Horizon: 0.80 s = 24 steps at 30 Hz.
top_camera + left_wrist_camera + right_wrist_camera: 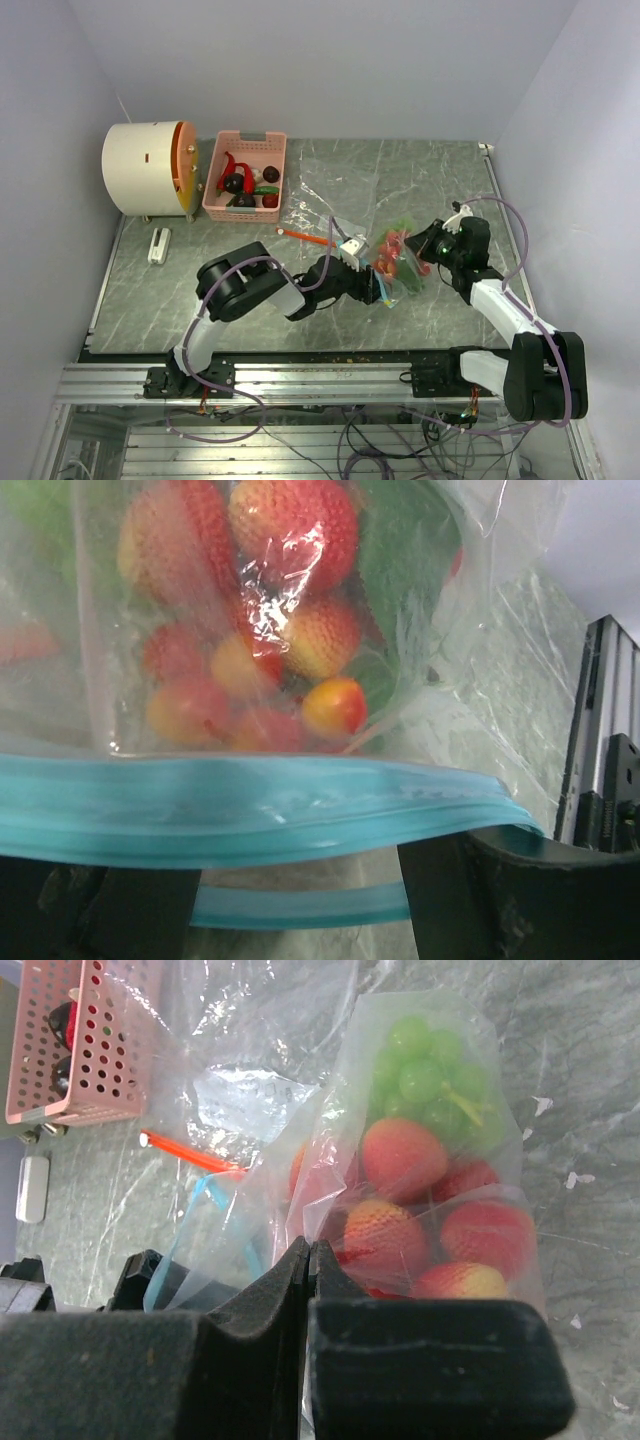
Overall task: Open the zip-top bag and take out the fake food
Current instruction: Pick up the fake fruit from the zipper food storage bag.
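Observation:
The clear zip-top bag (400, 262) lies between my two grippers, mid-table. It holds the fake food: red-yellow lychees (295, 520) and green grapes (425, 1070). My left gripper (378, 285) is at the bag's mouth and stands open. One side of the blue zip strip (300, 810) runs across above its dark fingers (470, 900). The other side of the strip spans the gap between them, so the mouth is parted. My right gripper (310, 1260) is shut on a fold of the bag's film (300, 1190), beside the lychees (400, 1155).
A pink slotted basket (250, 136) with toy vegetables stands at the back left, beside a white and orange drum (150, 168). A second clear bag with an orange-red zip (310, 237) lies behind the left gripper. A small white block (159, 245) lies at the left.

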### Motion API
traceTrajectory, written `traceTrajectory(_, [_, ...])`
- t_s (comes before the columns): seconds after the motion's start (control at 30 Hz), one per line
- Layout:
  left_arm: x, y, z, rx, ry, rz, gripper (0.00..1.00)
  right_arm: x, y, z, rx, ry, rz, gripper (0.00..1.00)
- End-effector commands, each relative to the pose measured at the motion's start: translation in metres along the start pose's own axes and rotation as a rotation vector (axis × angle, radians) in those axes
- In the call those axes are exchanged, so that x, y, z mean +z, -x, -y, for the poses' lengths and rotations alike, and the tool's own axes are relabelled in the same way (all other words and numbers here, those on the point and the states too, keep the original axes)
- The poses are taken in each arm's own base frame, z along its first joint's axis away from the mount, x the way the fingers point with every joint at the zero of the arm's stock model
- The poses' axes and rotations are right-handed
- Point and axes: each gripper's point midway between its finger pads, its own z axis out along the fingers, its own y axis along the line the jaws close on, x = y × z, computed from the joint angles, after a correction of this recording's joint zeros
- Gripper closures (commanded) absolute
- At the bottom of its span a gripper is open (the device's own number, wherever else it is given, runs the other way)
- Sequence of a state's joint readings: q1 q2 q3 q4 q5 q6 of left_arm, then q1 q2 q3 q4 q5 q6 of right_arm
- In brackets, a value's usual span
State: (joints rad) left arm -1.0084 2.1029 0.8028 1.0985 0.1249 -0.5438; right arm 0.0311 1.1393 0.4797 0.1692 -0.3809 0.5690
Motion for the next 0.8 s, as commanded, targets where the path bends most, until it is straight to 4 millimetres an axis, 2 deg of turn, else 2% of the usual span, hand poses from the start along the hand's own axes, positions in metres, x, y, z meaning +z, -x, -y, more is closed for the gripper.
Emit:
traceTrajectory(0.0, [0.009, -0.015, -0.006, 0.066, 0.081, -0.054, 0.22, -0.003, 0.004, -0.008, -0.009, 0.042, 0.022, 1.0])
traceTrajectory(0.17, [0.014, -0.026, -0.011, 0.151, 0.177, -0.099, 0.36, -0.003, 0.003, -0.007, -0.012, 0.04, 0.021, 1.0])
traceTrajectory(0.27, [0.009, -0.031, -0.023, 0.202, 0.281, -0.121, 0.49, -0.003, 0.003, -0.006, -0.018, 0.034, 0.02, 1.0])
traceTrajectory(0.4, [0.005, -0.029, -0.026, 0.222, 0.323, -0.123, 0.61, -0.003, 0.004, -0.005, -0.018, 0.032, 0.029, 1.0])
traceTrajectory(0.5, [-0.001, -0.023, -0.022, 0.221, 0.314, -0.1, 0.69, -0.001, 0.001, -0.004, -0.012, 0.035, 0.02, 1.0])
traceTrajectory(0.63, [-0.008, -0.009, -0.008, 0.214, 0.266, -0.056, 0.88, -0.001, 0.0, -0.003, -0.015, 0.03, 0.022, 1.0])
traceTrajectory(0.77, [-0.015, 0.001, 0.002, 0.226, 0.239, -0.052, 0.91, 0.0, 0.001, -0.001, -0.017, 0.025, 0.022, 1.0])
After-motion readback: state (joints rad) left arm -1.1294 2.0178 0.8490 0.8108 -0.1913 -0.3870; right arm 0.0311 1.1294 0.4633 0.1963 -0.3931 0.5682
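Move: The nearest fake fruit lies just inside the bag mouth, about 3 cm right, 2 cm forward and 2 cm below the left gripper. The teal rim crosses the fingertips, level fore-and-aft and about 1 cm right, its upper lip over them. Green grapes sit some 14 cm ahead and 5 cm right, the orange sealing rod about 12 cm ahead and 18 cm left. From the right gripper, that nearest fruit is about 8 cm back, 6 cm left and 8 cm below. Bring the left gripper about 2 cm right, deeper between the bag's lips, then sink it about 1 cm while dipping the fingertips and swinging them forward, turning the wrist some 20 degrees in all. Close the wide-open fingers to about a third, onto a small fruit at the mouth, then ease back left about 2 cm. Keep the right gripper still and shut on the bag. ##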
